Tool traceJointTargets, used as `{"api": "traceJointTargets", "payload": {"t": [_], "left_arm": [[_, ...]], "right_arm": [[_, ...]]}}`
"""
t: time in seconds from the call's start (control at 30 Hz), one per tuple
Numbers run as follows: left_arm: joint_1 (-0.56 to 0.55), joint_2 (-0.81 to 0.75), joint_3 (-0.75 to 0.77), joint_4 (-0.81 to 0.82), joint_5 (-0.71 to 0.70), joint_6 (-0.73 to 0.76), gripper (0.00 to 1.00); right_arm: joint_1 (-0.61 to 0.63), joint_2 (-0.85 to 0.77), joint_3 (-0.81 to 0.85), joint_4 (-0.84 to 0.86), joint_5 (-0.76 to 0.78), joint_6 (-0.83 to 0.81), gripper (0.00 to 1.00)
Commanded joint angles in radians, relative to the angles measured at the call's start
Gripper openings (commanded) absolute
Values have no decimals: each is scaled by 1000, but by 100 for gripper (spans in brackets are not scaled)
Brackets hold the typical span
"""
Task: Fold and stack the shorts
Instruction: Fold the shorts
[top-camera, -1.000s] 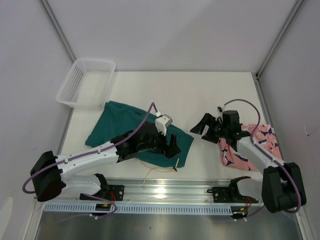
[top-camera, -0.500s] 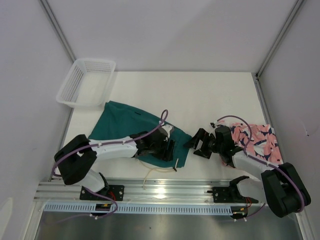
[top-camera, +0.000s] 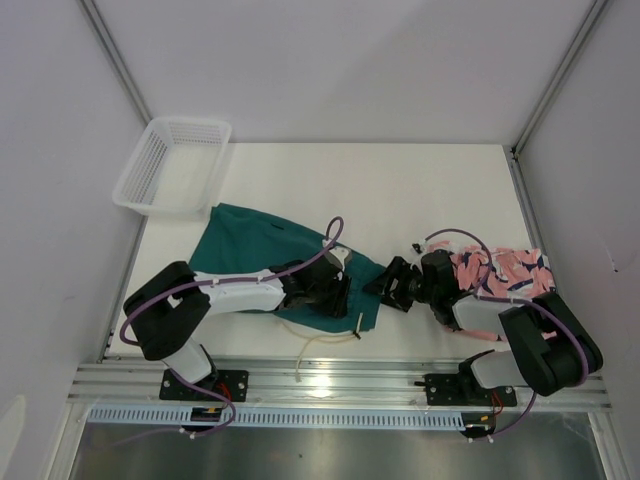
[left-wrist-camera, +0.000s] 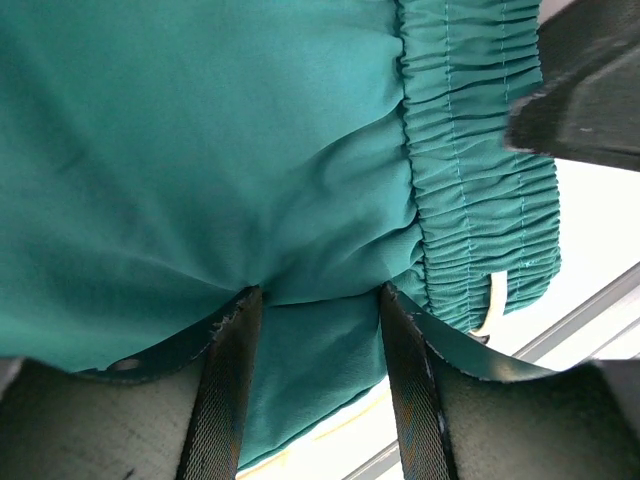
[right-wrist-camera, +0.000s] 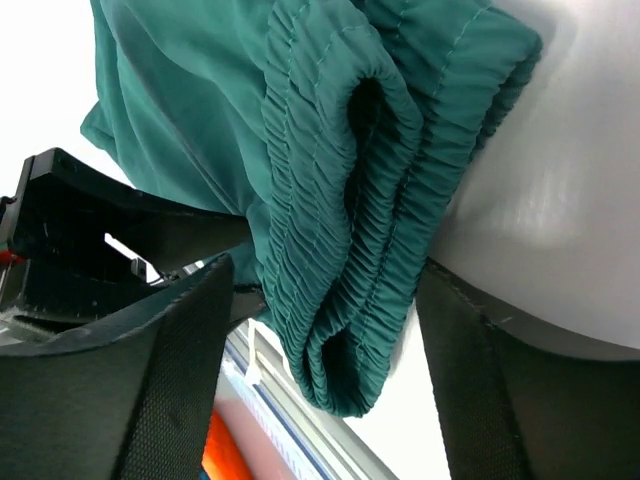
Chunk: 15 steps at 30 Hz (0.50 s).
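Note:
The dark teal shorts (top-camera: 260, 250) lie spread at centre left, their gathered waistband (right-wrist-camera: 370, 200) toward the right and a pale drawstring (top-camera: 300, 345) trailing at the front. My left gripper (top-camera: 335, 295) presses down on the teal cloth (left-wrist-camera: 200, 150) near the waistband; its fingers (left-wrist-camera: 225, 390) stand apart with a puckered fold between them. My right gripper (top-camera: 390, 285) is open at the waistband's right corner, which sits between its fingers (right-wrist-camera: 180, 380). The pink shark-print shorts (top-camera: 505, 270) lie crumpled at the right, partly under the right arm.
A white mesh basket (top-camera: 175, 165) stands at the back left corner. The aluminium rail (top-camera: 320, 380) runs along the near table edge, just in front of the waistband. The two grippers are almost touching, and the right one's finger (left-wrist-camera: 590, 100) shows in the left wrist view.
The right gripper has moved left and down from beside the pink shorts to the teal waistband corner. The left gripper has settled onto the teal cloth. Both pairs of jaws have narrowed.

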Motion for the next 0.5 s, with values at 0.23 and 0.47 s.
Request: {"api": "traceJointTargets", "payload": {"t": [0.23,0.47], "left_arm": [[-11,34,14,12,-17,-13,55],[-34,63,28,35,-15,-20,55]], "right_arm": [[55,91,27,100,15,15,49],[96,1,114,-84,79,-27,39]]}}
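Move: The green shorts' elastic waistband, bunched in soft folds, lies between the right hand's open fingers, its middle about 1 cm to the hand's left and 2 cm below. From that hand the tip of the light drawstring is some 10 cm back and 3 cm left, and the folded pink shorts lie about 27 cm to the right, level with it. From the left hand, already down on the green fabric, the waistband is roughly 6 cm to the right and 2 cm ahead. The waistband is gathered by the right hand, which eases just over 1 cm left and about 1 cm down, rising slightly at the end, while its fingers go from three-quarters open to under half open and pinch the elastic from both sides. The left hand stays low on the green shorts, half open with cloth between its tips, creeping barely half a centimetre right. ##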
